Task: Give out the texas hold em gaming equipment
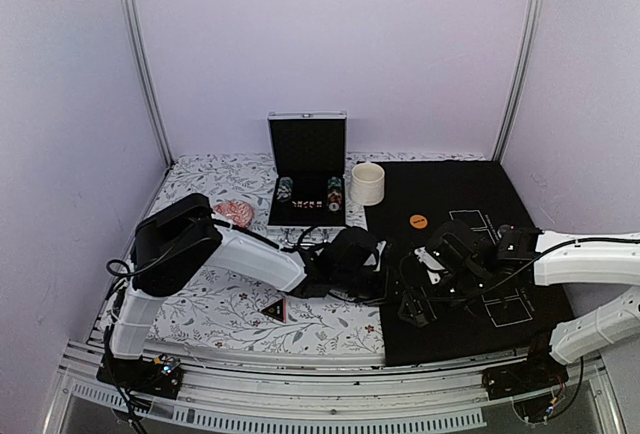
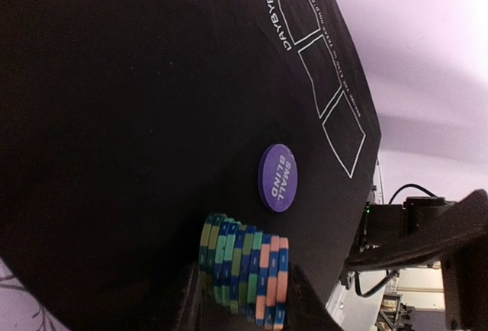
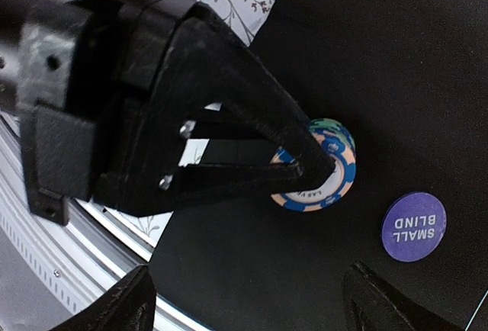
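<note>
A stack of striped poker chips [image 2: 242, 268], green, blue and orange, stands on edge against the black mat [image 2: 137, 102], and my left gripper [image 2: 244, 297] is shut on it. The right wrist view shows the same stack [image 3: 329, 165] at the tips of the left gripper [image 3: 309, 165]. A purple "SMALL BLIND" disc [image 2: 277, 178] lies flat on the mat just beyond the chips [image 3: 413, 226]. My right gripper [image 3: 252, 308] hovers open over the mat beside them, with nothing between its fingers. In the top view the two grippers [image 1: 398, 289] [image 1: 432, 272] meet over the mat's near left part.
An orange disc [image 1: 418, 221] lies on the mat. A black red-edged triangle marker [image 1: 273, 307] sits on the floral cloth near the front. At the back stand an open black case [image 1: 307, 169] with chips, a cream cup [image 1: 367, 183] and a pink dish [image 1: 235, 211].
</note>
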`<state>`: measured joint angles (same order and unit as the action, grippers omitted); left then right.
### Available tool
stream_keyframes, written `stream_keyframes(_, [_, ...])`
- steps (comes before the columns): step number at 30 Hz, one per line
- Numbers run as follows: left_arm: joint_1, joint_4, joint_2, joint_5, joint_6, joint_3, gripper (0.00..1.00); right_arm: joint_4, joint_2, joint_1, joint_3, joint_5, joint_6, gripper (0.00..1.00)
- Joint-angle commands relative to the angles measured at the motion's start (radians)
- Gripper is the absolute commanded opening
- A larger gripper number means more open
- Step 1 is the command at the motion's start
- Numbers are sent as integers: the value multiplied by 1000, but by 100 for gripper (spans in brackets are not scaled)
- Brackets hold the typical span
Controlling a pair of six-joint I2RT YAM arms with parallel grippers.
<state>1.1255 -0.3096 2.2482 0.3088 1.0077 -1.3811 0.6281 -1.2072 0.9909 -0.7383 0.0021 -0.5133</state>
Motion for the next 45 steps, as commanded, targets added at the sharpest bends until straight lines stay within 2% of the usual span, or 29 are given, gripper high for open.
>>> stream_keyframes(1, [13,-30,11,12,24,28,0,-76,-70,-46,9,-1,92,82])
stream_keyframes(5, [11,-33,25,18,39,42,0,-91,-127,-88,1,-2,144,71])
stream_keyframes(8, [9,-41,33,17,52,45,0,-105,-154,-107,-10,8,170,68])
stream_keyframes(18, [1,-37,30,14,58,69,5,-185,-233,-165,-16,-34,198,69])
stream_keyframes(25, [0,-54,45,39,60,76,6,-219,-293,-166,-45,-47,221,63])
stream_keyframes(37, [-3,-86,62,56,77,74,6,-368,-288,-165,-15,-55,287,61])
stream_keyframes(45, [-4,-93,63,63,77,74,6,-439,-271,-166,9,6,298,51])
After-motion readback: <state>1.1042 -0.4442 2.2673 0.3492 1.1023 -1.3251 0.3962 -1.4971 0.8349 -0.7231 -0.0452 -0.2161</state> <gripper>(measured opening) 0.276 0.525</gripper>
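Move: The poker chip stack is already in the left hand's fingers, practically at its hand point, a few centimetres above the mat. From the open right hand the stack lies about 5 cm ahead, 1 cm to the left and 5 cm lower. The small blind button lies flat some 7 cm to the right of the stack, 1 cm farther out and about 3 cm lower. The orange button is far ahead, roughly 25 cm out from the right hand and 4 cm to its right, 8 cm lower. The chip stack is held all but still by the left hand while the right hand goes down about 6 cm and forward some 5 cm to it, the two together at first, then mostly down. The right fingers, wide open at the start, narrow to about half open around the stack, one on its far side and one on its near side; whether they touch it yet can't be seen. ##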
